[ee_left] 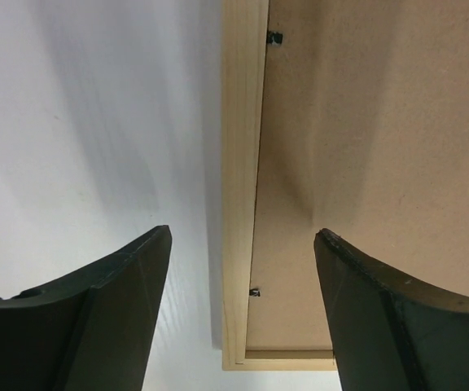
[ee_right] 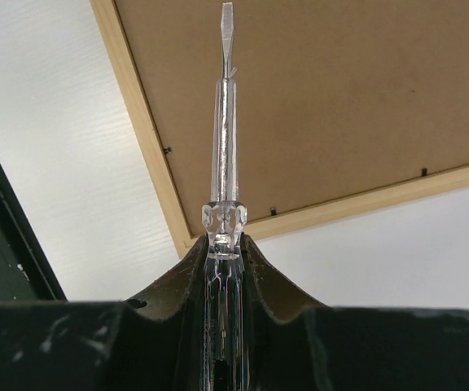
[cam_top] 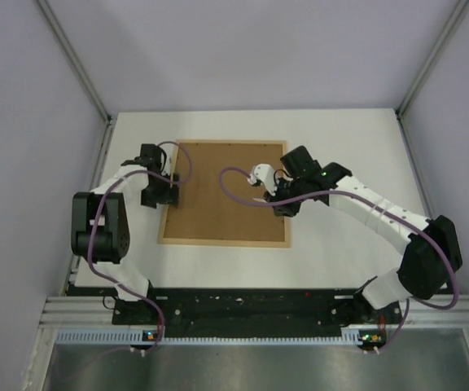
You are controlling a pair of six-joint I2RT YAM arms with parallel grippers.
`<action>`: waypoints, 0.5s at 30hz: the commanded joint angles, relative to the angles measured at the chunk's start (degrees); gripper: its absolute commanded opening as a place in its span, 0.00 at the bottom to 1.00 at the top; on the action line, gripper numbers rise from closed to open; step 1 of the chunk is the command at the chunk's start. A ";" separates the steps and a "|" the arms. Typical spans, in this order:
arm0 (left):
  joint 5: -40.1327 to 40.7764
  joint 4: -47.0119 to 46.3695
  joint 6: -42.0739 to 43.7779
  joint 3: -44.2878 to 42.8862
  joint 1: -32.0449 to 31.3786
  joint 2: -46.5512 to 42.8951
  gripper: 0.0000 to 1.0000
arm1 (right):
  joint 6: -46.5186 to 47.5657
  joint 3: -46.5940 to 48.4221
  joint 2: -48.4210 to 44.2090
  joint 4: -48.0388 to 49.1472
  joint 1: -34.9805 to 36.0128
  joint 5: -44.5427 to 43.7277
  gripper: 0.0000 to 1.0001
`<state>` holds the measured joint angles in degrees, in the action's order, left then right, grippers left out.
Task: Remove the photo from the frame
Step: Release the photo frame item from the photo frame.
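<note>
The frame (cam_top: 222,242) lies face down on the table, its brown fibreboard back (cam_top: 218,204) up inside a light-wood rim. The photo is hidden beneath that back. My left gripper (cam_top: 172,189) hangs open above the frame's left rail (ee_left: 238,163). One finger is over the bare table and the other over the board (ee_left: 365,147); nothing is between them. My right gripper (cam_top: 286,205) is shut on a clear-handled flat screwdriver (ee_right: 225,138). Its blade tip (ee_right: 227,20) points out over the board near a frame corner (ee_right: 187,243). In the right wrist view that gripper (ee_right: 224,244) clamps the handle.
Small black retaining tabs (ee_left: 274,37) (ee_left: 255,292) sit along the inner edge of the rail, and more tabs (ee_right: 273,211) show near the corner. White tabletop (cam_top: 340,138) surrounds the frame. Grey walls and metal posts (cam_top: 76,57) close in the back and sides.
</note>
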<state>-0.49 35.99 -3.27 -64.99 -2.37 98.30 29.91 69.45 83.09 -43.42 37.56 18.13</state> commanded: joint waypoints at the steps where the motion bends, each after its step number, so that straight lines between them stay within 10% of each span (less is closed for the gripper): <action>1: -3.90 -1.09 -1.48 1.10 0.70 2.15 0.74 | -2.93 3.58 1.81 -0.35 1.20 1.82 0.00; 15: -18.13 -0.92 -6.57 0.13 0.09 5.14 0.58 | -4.95 9.91 10.24 -1.93 5.50 2.17 0.00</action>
<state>-9.72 35.81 -6.72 -64.20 -1.32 101.51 26.33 74.94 89.78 -44.42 41.85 19.42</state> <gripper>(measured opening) 0.570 0.165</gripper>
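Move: The left hand hangs open astride the frame's left rail, whose middle is directly below it, about 2 cm down; one tab on the rail's inner side lies some 5 cm back and 1 cm right, another about 7 cm ahead and 1 cm right. The right hand holds the screwdriver about 12 cm above the frame, with that nearer tab roughly 29 cm to its left and level fore-and-aft; the near rail runs about 5 cm behind this hand, straight back. The left hand sinks about 2 cm over the left rail while its fingers close from wide to a little over half open, and it shifts some 2.5 cm right with the fingertips swinging about 10 degrees that way, so that its outer finger comes up against the rail's outside and pushes the frame along while the inner finger stays clear. Meanwhile the right hand keeps its grip on the screwdriver, dips about a centimetre, then carries it some 3.5 cm left across above the brown backing towards the left rail. ##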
